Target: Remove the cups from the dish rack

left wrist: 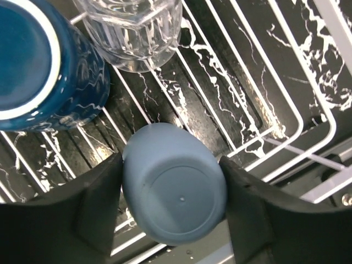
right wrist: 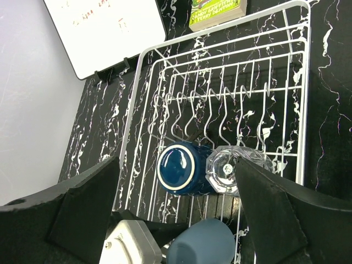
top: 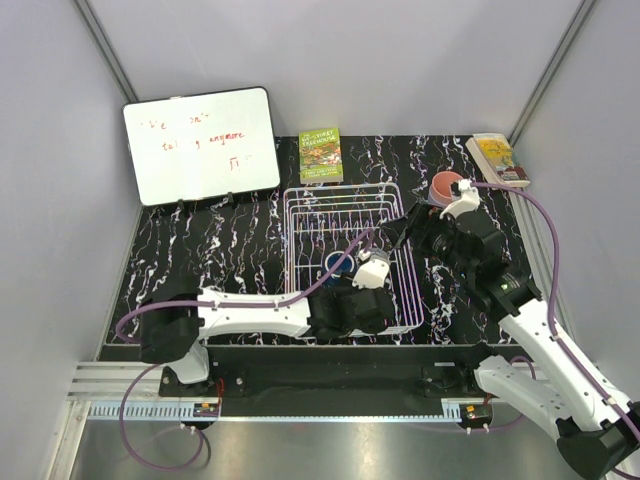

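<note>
The white wire dish rack [top: 340,190] sits mid-table. My left gripper [left wrist: 170,203] is inside it near the front edge, its black fingers [left wrist: 99,209] pressed against both sides of an upside-down light blue cup [left wrist: 175,187]. Just beyond lie a dark blue cup [left wrist: 38,60] and a clear faceted glass [left wrist: 135,27], side by side on the grid floor. My right gripper [right wrist: 177,165] hangs open above the rack with nothing between its fingers, looking down on the dark blue cup [right wrist: 179,168], the glass [right wrist: 231,168] and the light blue cup [right wrist: 203,242]. A salmon-pink cup [top: 445,185] stands on the table right of the rack.
A whiteboard [top: 200,145] leans at the back left. A green book [top: 321,155] lies behind the rack and another book [top: 497,158] in the back right corner. Upright plate dividers [right wrist: 220,93] fill the rack's far end. Grey walls close in both sides.
</note>
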You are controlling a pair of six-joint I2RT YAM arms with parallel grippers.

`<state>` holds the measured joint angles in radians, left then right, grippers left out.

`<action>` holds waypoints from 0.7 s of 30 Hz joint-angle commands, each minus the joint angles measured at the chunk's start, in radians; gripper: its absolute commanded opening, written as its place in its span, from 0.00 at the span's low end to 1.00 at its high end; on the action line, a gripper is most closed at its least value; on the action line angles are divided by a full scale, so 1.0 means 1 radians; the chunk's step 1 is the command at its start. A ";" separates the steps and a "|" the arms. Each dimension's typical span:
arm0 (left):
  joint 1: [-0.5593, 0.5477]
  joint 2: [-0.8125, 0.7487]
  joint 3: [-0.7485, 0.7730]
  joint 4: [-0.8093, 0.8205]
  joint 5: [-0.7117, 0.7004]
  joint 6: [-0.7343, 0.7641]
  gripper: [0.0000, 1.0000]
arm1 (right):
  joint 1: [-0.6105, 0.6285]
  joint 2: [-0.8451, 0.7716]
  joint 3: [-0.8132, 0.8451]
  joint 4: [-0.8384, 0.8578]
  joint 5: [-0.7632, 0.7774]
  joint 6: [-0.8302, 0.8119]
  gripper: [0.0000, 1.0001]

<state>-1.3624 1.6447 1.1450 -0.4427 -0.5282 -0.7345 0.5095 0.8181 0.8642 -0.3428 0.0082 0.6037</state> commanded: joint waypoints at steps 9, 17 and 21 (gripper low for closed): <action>-0.017 -0.152 -0.011 -0.016 -0.058 -0.010 0.00 | 0.006 -0.037 0.024 0.010 0.035 -0.002 0.92; 0.000 -0.390 0.087 -0.051 -0.234 0.154 0.00 | 0.006 -0.057 0.041 -0.030 0.110 -0.024 0.91; 0.080 -0.503 0.062 -0.004 -0.225 0.199 0.00 | 0.006 -0.065 0.019 -0.027 0.095 -0.006 0.91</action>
<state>-1.3510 1.2400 1.1893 -0.5095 -0.6819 -0.6163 0.5098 0.7727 0.8654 -0.3756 0.0784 0.5953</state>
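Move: The light blue cup sits between the left hand's pads, at the near end of the dish rack. From that hand the navy cup stands about 10 cm ahead and 4 cm left, and the clear glass some 11 cm ahead and 5 cm right, both near the same height. From the open right hand, the light blue cup lies about 11 cm back, 11 cm to the left and 17 cm lower. Mostly straight up, slowly at first and then fast, the left hand lifts the light blue cup some 16 cm out of the rack, drifting about 5 cm left as it climbs. The pads keep their pinch on the cup's sides, while the wrist tips the fingers up towards level and lowers its left side, some 20 degrees in all. ##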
